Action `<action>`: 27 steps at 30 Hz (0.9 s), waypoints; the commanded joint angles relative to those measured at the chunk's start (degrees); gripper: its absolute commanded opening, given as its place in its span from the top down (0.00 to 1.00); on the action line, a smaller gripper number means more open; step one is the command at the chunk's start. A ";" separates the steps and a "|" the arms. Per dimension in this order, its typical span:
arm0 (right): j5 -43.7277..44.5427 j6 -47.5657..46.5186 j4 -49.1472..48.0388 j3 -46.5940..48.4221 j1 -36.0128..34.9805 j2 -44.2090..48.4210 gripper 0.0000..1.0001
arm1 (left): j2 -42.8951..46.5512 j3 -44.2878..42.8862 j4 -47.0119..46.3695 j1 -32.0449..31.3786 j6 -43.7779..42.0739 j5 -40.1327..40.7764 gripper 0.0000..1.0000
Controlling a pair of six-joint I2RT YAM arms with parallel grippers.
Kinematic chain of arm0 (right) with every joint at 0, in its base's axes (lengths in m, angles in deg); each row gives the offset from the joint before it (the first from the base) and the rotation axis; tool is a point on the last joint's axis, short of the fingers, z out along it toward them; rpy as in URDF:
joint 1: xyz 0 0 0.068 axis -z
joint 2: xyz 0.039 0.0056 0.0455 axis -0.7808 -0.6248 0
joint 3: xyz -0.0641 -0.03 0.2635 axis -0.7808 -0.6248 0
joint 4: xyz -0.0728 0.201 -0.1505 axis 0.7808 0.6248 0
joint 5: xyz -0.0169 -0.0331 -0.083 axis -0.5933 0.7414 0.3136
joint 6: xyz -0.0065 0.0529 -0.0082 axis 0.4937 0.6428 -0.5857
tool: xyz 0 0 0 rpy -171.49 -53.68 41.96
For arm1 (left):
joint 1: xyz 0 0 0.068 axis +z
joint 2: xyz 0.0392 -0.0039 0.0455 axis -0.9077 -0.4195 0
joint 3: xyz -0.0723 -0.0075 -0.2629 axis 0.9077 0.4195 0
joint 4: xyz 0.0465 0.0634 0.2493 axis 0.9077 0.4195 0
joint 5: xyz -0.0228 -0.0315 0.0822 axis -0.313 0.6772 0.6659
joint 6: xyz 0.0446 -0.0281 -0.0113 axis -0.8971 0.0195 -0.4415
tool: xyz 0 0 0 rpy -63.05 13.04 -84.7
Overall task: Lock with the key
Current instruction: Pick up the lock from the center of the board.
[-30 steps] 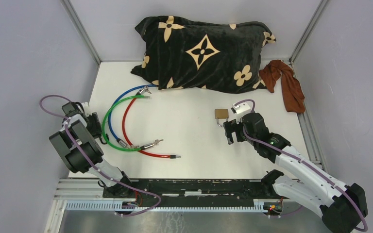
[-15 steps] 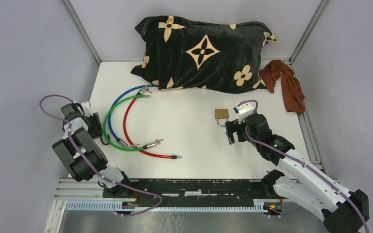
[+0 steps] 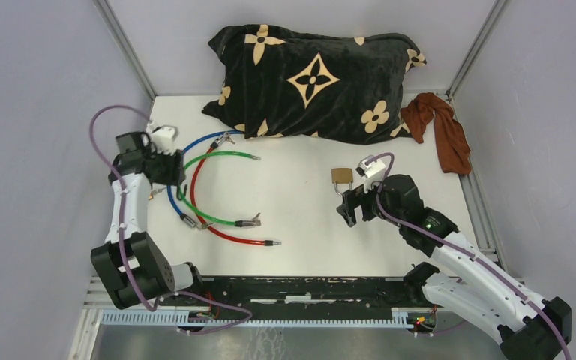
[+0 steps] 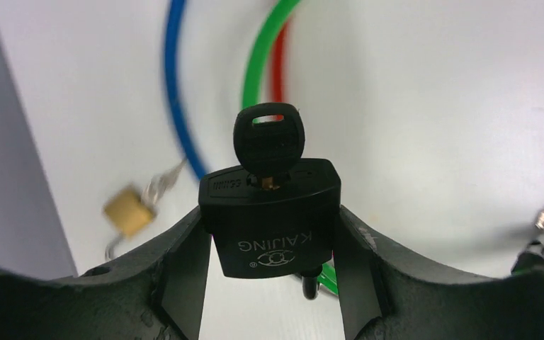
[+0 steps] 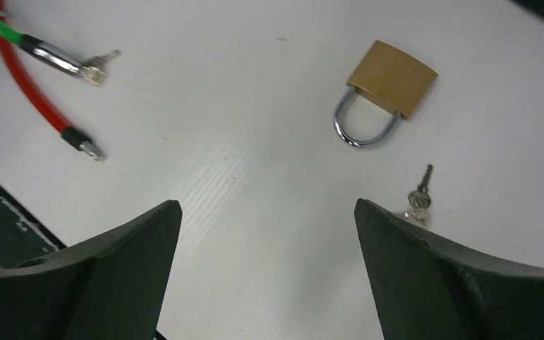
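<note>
A black padlock [image 4: 273,230] marked KAIJING sits between my left gripper's [image 4: 268,216] fingers, which are shut on its sides. A black-headed key [image 4: 269,138] stands in its keyhole. A green cable [image 4: 265,53] runs off behind the lock, more of it showing below the body. From above, my left gripper [image 3: 166,169] is at the left over the cables. My right gripper [image 5: 265,205] is wide open and holds nothing, hovering over bare table. A brass padlock [image 5: 392,78] lies ahead of it, and small silver keys [image 5: 419,198] lie by its right finger.
Red [image 3: 195,187], blue [image 3: 195,140] and green [image 3: 210,159] cables curve across the left of the table. A small brass padlock [image 4: 129,211] with keys lies left of the held lock. A black pillow [image 3: 315,75] and a brown cloth [image 3: 442,131] are at the back.
My left arm has swung up and to the right with the black padlock, dragging the green cable rightward. My right gripper has shifted slightly left, still open.
</note>
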State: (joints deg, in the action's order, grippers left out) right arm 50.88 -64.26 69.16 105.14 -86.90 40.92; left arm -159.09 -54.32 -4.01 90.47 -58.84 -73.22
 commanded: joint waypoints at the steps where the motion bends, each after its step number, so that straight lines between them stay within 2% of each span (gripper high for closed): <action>1: -11.52 1.62 -8.20 5.60 -0.23 -0.09 0.02 | 5.41 -11.45 6.62 -16.89 -5.65 -5.65 0.98; 6: -12.99 3.33 -9.26 9.95 -0.27 -2.10 0.02 | 6.16 -20.48 15.61 -32.66 -8.03 -6.36 0.98; 9: -16.51 4.99 -12.08 10.71 -0.28 -4.21 0.02 | 5.65 -22.27 19.65 -44.67 -8.73 -0.75 0.98; 15: -18.17 8.56 -17.32 8.68 -0.39 -7.95 0.03 | 2.52 -20.64 24.62 -58.65 -9.04 8.61 0.98; 21: -23.19 20.31 -32.74 3.54 -1.13 -11.81 0.04 | 0.74 -20.56 26.01 -64.48 -9.36 8.61 0.98; 27: -25.53 37.25 -50.17 1.25 -3.84 -22.19 0.06 | 0.37 -20.69 25.96 -68.03 -11.24 11.84 0.98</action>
State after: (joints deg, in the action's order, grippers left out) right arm 28.54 -41.00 35.82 107.54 -88.98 24.02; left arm -159.73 -72.75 23.46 24.40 -66.43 -63.89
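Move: The left hand already holds the black lock with its key; the open right gripper lies about 63 cm to its right and 11 cm back, roughly level. From the right hand the black lock is thus 63 cm left and 11 cm ahead. The brass padlock lies 12 cm ahead of the right hand, 2 cm left and 14 cm below. The green cable's key end lies 26 cm right of the left hand, 15 cm back, 11 cm below. Left hand swings its lock 30 cm right and back; open right hand rises, rolls, comes 12 cm left. ##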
